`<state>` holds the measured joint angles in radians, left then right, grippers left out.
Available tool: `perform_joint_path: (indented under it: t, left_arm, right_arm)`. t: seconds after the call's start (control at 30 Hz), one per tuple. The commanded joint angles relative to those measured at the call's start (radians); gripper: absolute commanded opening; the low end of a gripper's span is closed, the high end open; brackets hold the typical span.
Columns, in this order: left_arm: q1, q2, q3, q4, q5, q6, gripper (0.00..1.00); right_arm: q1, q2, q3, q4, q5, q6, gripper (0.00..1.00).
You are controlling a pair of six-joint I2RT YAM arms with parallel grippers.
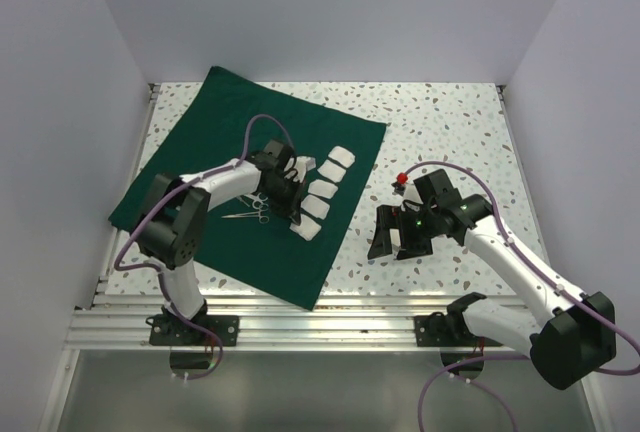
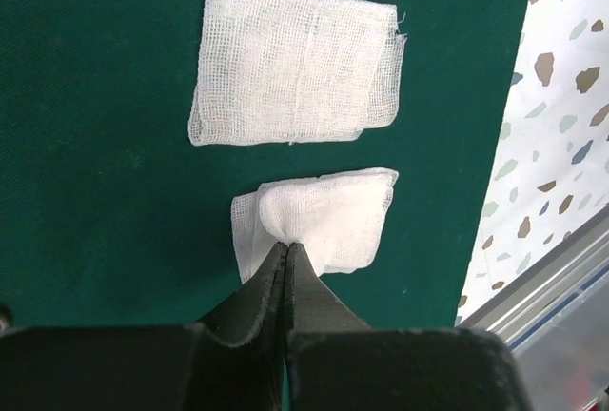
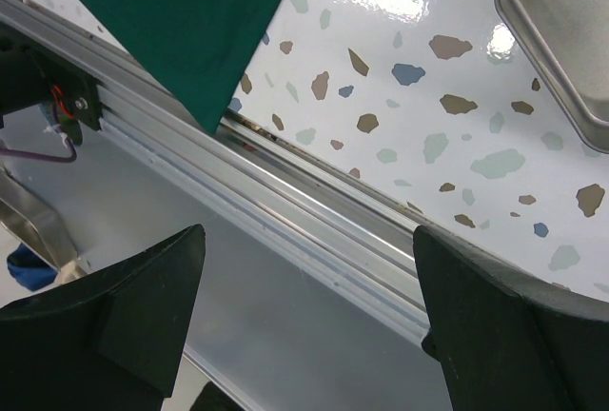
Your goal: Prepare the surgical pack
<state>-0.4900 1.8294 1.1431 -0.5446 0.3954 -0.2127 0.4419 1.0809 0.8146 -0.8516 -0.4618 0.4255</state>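
The dark green drape point(image 1: 200, 152) lies flat on the left half of the table. A column of white gauze squares point(image 1: 328, 172) sits along its right side. My left gripper point(image 1: 297, 214) is shut on the nearest gauze square point(image 2: 328, 211), pinching its edge into a bunch at the fingertips point(image 2: 287, 244). A flat gauze square point(image 2: 295, 64) lies just beyond it. Steel scissors and forceps point(image 1: 250, 215) rest on the drape beside the left arm. My right gripper point(image 3: 306, 232) hangs open and empty over the front rail. A corner of the steel tray point(image 3: 561, 40) shows in the right wrist view.
An aluminium rail point(image 1: 300, 327) runs along the table's near edge, with the arm bases bolted to it. A small red piece point(image 1: 400, 178) sits on the right arm, near its gripper. White walls enclose the table on three sides.
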Motion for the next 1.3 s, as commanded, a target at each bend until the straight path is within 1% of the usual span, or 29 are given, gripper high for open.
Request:
perform_joint_path:
  t: [0.0, 0.17, 0.2, 0.23, 0.27, 0.37, 0.53, 0.7, 0.93, 1.0, 1.17, 1.27]
  left_arm:
    - [0.007, 0.005, 0.046, 0.012, -0.019, 0.042, 0.0]
    - [0.007, 0.008, 0.052, -0.006, -0.041, 0.052, 0.0]
    - [0.007, 0.004, 0.052, -0.011, -0.047, 0.052, 0.02]
    - [0.007, -0.007, 0.05, -0.011, -0.061, 0.044, 0.11]
    - [0.007, -0.034, 0.047, -0.009, -0.066, 0.041, 0.15]
    - [0.007, -0.082, 0.034, -0.014, -0.082, 0.029, 0.23]
    - [0.008, -0.101, -0.009, -0.006, -0.066, 0.029, 0.36]
    - [0.007, -0.065, -0.009, 0.009, -0.063, 0.029, 0.37]
    - [-0.004, -0.018, -0.022, 0.026, -0.064, 0.038, 0.45]
    - [-0.015, -0.009, -0.026, 0.035, -0.064, 0.035, 0.45]
    - [-0.032, 0.013, -0.043, 0.055, -0.081, 0.026, 0.44]
    - [-0.042, 0.019, -0.055, 0.064, -0.092, 0.018, 0.4]
  right_arm:
    - [-0.003, 0.001, 0.008, 0.013, 0.008, -0.007, 0.95]
    - [-0.003, 0.005, 0.003, 0.017, 0.003, -0.007, 0.95]
    - [-0.003, 0.005, 0.003, 0.02, 0.003, -0.005, 0.95]
    - [-0.005, 0.005, 0.003, 0.02, 0.002, -0.007, 0.95]
    - [-0.003, 0.005, 0.0, 0.017, -0.001, -0.005, 0.95]
    - [-0.005, 0.004, -0.003, 0.02, -0.003, -0.005, 0.95]
    - [-0.005, 0.01, -0.005, 0.029, -0.012, -0.001, 0.95]
    - [-0.005, 0.013, -0.005, 0.032, -0.017, 0.002, 0.95]
    - [-0.005, 0.007, -0.014, 0.032, -0.014, 0.007, 0.95]
    - [-0.005, 0.01, -0.012, 0.037, -0.014, 0.009, 0.95]
    - [-0.003, 0.014, -0.014, 0.04, -0.018, 0.01, 0.95]
    - [-0.003, 0.014, -0.017, 0.042, -0.017, 0.01, 0.95]
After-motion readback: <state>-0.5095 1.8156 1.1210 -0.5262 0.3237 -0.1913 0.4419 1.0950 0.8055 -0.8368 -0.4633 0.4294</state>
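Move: Just to the right of the left fingertips, about 2 cm over, 1 cm nearer and roughly 1 cm lower, lies the middle of the nearest gauze, its left end bunched at the shut tips. The second gauze is some 4 cm ahead and 4 cm right; the scissors lie about 11 cm left and 1 cm ahead. From the right hand, the nearest gauze is roughly 9 cm ahead, 19 cm left and 10 cm below. Letting go of the gauze's bunched left end, the left fingers part to a bit under half open as the hand eases about 1 cm forward and slightly left. It then lifts some 2 cm clear and sinks about 2.5 cm while drawing back 1 cm, coming down with the open tips straddling the same gauze's left edge. ##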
